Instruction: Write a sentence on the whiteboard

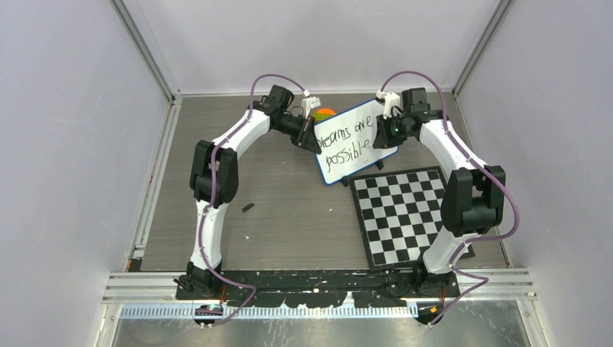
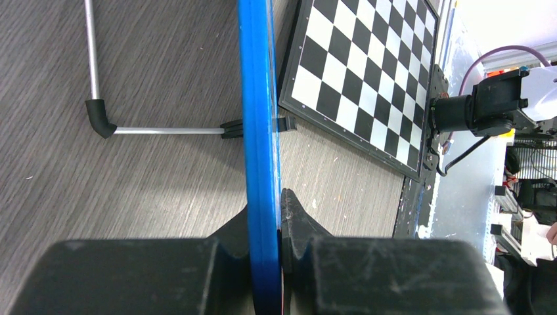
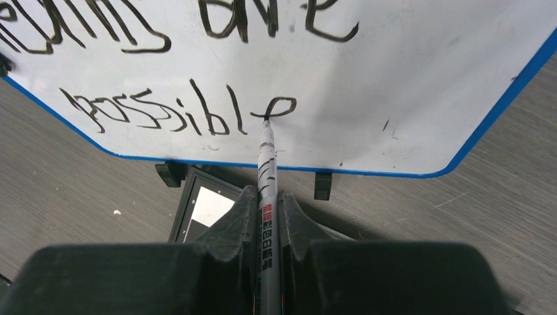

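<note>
The whiteboard [image 1: 343, 172] stands tilted at the back of the table, blue-rimmed. The sentence [image 1: 345, 134] is black handwriting in two lines, "Dreams are" over "possible". My left gripper [image 1: 315, 139] is shut on the board's left edge. In the left wrist view the blue rim [image 2: 258, 98] runs edge-on between the jaws of that gripper [image 2: 266, 216]. My right gripper [image 3: 266, 200] is shut on a silver marker [image 3: 265, 164]. The marker's tip touches the whiteboard [image 3: 394, 85] at the last "e" of the sentence [image 3: 177, 115].
A black-and-white checkered board [image 1: 405, 213] lies flat in front of the whiteboard, on the right. A small black piece [image 1: 248, 208] lies on the table near the left arm. An orange and green object [image 1: 324, 112] shows behind the whiteboard. The board's wire stand [image 2: 157, 130] rests on the table.
</note>
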You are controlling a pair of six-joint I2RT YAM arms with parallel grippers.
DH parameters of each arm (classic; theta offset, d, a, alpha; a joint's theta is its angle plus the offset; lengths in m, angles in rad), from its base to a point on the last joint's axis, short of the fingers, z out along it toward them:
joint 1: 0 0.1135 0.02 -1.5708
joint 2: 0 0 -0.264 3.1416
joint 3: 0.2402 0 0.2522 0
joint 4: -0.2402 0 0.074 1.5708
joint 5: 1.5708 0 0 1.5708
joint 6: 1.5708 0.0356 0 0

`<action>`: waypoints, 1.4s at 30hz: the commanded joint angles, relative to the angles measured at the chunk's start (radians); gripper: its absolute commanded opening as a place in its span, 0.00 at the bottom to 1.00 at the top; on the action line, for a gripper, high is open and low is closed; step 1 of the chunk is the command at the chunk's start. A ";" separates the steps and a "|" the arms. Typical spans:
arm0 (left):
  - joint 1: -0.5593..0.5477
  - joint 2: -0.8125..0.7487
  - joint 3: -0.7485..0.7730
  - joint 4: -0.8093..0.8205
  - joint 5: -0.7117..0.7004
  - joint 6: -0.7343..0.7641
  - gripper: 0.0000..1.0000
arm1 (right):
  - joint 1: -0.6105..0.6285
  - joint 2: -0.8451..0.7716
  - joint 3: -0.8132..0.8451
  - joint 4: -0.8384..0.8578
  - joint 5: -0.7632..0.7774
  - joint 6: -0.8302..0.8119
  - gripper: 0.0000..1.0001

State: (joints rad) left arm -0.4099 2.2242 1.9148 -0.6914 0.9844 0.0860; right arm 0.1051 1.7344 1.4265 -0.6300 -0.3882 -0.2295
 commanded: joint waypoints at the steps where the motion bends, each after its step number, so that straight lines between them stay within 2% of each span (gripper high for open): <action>1: -0.018 0.025 0.017 -0.022 -0.015 0.032 0.00 | 0.011 -0.025 -0.044 0.059 -0.019 0.012 0.00; 10: -0.018 0.022 0.013 -0.023 -0.018 0.036 0.00 | 0.009 -0.027 -0.059 0.067 0.031 -0.013 0.00; 25: -0.018 0.022 0.021 -0.028 -0.022 0.040 0.00 | -0.026 0.004 0.016 0.062 0.086 -0.021 0.00; 32: -0.018 0.023 0.035 -0.032 -0.024 0.033 0.00 | -0.025 -0.030 0.052 -0.026 0.014 -0.035 0.00; 34: -0.018 0.019 0.038 -0.032 -0.027 0.031 0.07 | -0.023 -0.060 0.050 -0.051 -0.008 -0.043 0.00; 38: -0.018 0.004 0.043 -0.035 -0.036 0.028 0.27 | -0.024 -0.110 0.027 -0.066 -0.010 -0.049 0.00; 40: -0.018 -0.002 0.043 -0.039 -0.040 0.028 0.32 | -0.025 -0.115 0.016 -0.064 0.012 -0.050 0.00; 42: -0.018 -0.003 0.043 -0.044 -0.042 0.032 0.32 | -0.027 -0.110 0.005 -0.057 0.029 -0.047 0.00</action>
State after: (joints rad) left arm -0.4217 2.2314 1.9266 -0.7170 0.9524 0.0944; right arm 0.0792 1.6875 1.4376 -0.6945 -0.3710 -0.2623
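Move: From the right hand, which holds the marker, the unfinished last "e" of "possible" on the whiteboard is about 3 cm ahead, 3 cm left and 6 cm below. The letters before it are roughly 9 cm left and 1 cm ahead, "are" some 7 cm ahead and 4 cm left, and the chessboard's middle about 21 cm back and 4 cm right. From the left hand, gripping the board's left edge, that "e" is about 14 cm right, level fore and aft, and slightly lower. Marker tip already on the board, the right hand drags it back and down the slope nearly 3 cm, then sweeps it right by about 2 cm while curving forward and up, rounding off the "e". It then lifts the marker clear of the surface, rising and drawing slightly back. Near the end the left fingers open off the board's left edge as that hand barely sinks. ##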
